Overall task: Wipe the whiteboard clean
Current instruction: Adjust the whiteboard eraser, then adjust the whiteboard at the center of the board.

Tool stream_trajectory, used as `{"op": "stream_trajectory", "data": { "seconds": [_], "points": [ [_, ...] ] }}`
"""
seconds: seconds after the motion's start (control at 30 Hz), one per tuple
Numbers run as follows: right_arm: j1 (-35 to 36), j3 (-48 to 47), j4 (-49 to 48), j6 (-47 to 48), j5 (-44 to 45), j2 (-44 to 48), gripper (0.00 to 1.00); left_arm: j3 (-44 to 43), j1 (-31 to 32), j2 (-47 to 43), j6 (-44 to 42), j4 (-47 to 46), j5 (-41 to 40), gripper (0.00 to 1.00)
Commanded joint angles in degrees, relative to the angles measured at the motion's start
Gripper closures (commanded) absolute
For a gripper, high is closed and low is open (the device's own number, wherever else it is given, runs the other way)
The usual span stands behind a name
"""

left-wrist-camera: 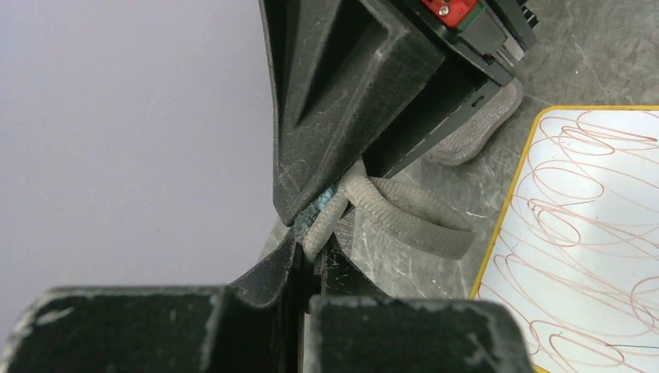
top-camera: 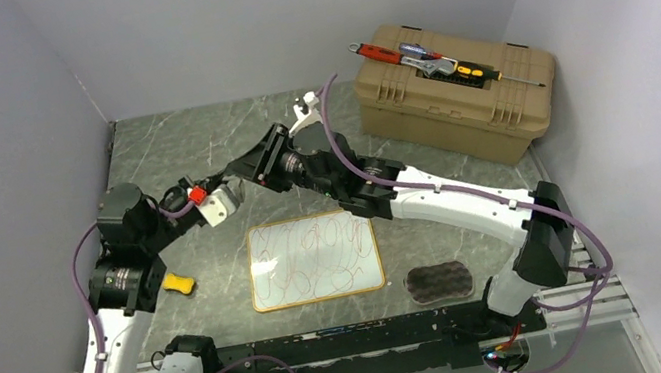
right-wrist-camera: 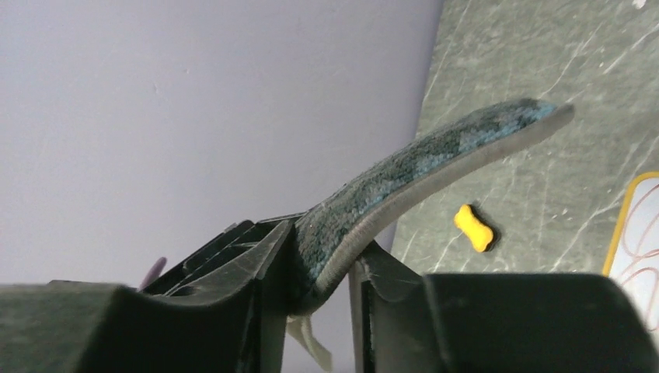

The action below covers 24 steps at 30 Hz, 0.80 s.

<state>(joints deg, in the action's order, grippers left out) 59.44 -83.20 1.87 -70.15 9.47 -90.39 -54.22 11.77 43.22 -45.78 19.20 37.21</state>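
The whiteboard [top-camera: 313, 258], yellow-framed and covered in reddish scribbles, lies flat mid-table; its corner shows in the left wrist view [left-wrist-camera: 591, 233] and its edge in the right wrist view [right-wrist-camera: 641, 233]. Behind its far left corner both grippers meet in the air over a wiping pad [top-camera: 220, 205]. My left gripper [top-camera: 207, 199] [left-wrist-camera: 319, 249] is shut on the pad's grey strap [left-wrist-camera: 404, 217]. My right gripper [top-camera: 233, 183] [right-wrist-camera: 330, 268] is closing on the pad [right-wrist-camera: 420, 167], whose blue-black pile and grey edge stick out past the fingers.
A tan toolbox [top-camera: 452, 90] with hand tools on its lid stands at the back right. A dark patterned pad [top-camera: 439, 282] lies right of the whiteboard. A small yellow piece [top-camera: 179, 284] [right-wrist-camera: 474, 227] lies to its left. Walls close in on three sides.
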Motion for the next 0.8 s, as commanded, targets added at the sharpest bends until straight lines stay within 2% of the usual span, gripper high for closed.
{"op": "stream_trajectory", "data": {
  "seconds": [0.0,0.03,0.07,0.1,0.13,0.17,0.23,0.33,0.4,0.5,0.63,0.77],
  "points": [
    [0.2,-1.6,-2.1,1.1,0.5,1.2,0.75,-0.3,0.3,-0.4,0.3,0.8,2.5,0.98],
    [0.2,-1.3,-0.8,1.9,1.2,1.8,0.82,-0.5,0.3,-0.4,0.5,1.5,2.6,0.95],
    [0.2,-0.9,0.4,2.8,1.8,2.7,0.90,-0.6,0.3,-0.3,0.9,2.4,2.6,0.83],
    [0.2,-0.7,2.6,4.3,2.6,3.5,0.99,-1.0,0.3,0.0,1.6,3.7,2.7,0.61],
    [0.2,-0.4,5.4,5.9,3.5,4.5,1.00,-1.5,0.3,0.5,2.4,5.6,2.7,0.38],
    [0.1,-0.2,8.6,7.5,4.3,5.5,1.00,-2.4,0.3,1.3,3.0,8.3,2.6,0.25],
    [-0.1,1.0,16.4,12.1,7.3,8.3,1.00,-3.9,0.3,3.3,5.0,13.8,1.3,0.10],
    [-2.4,2.1,31.4,18.1,10.9,11.0,1.00,-4.4,0.3,7.0,8.5,19.7,-2.0,0.02],
    [-5.5,4.4,41.1,20.9,10.6,12.3,1.00,-4.4,0.3,10.1,9.5,23.0,-4.4,0.01],
    [-8.7,9.3,50.4,25.1,11.0,13.5,1.00,-5.6,0.3,15.8,9.7,28.4,-7.2,0.01],
    [-11.1,16.8,54.1,29.2,8.6,14.6,1.00,-5.4,0.2,22.9,8.2,33.2,-11.4,0.01],
    [-12.0,24.9,48.5,29.6,3.5,14.2,1.00,-0.4,0.1,27.9,5.5,30.4,-18.6,0.03]
  ]
}}
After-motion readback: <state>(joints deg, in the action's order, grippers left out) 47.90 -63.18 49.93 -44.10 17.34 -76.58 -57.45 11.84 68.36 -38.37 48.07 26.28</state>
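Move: Just below the right fingertips, about 5 cm down and 2 cm out, is the middle of the eraser pad, still pinched by the left hand, from which it lies about the same way. From the right hand, the scribbled whiteboard's middle is some 10 cm right, 3 cm back and 34 cm below. A grey pad on the table lies about 14 cm ahead and 22 cm right, the yellow sponge roughly 21 cm left and 4 cm back. Closing fully on the eraser pad, the right hand takes it over while the left fingers spring wide and let go. Then the right carries it quickly some 25 cm right and 22 cm down towards the whiteboard's right edge, tipping its fingers from sideways to nearly straight down; the left, empty, sinks about 19 cm, pitching down some 55 degrees. ##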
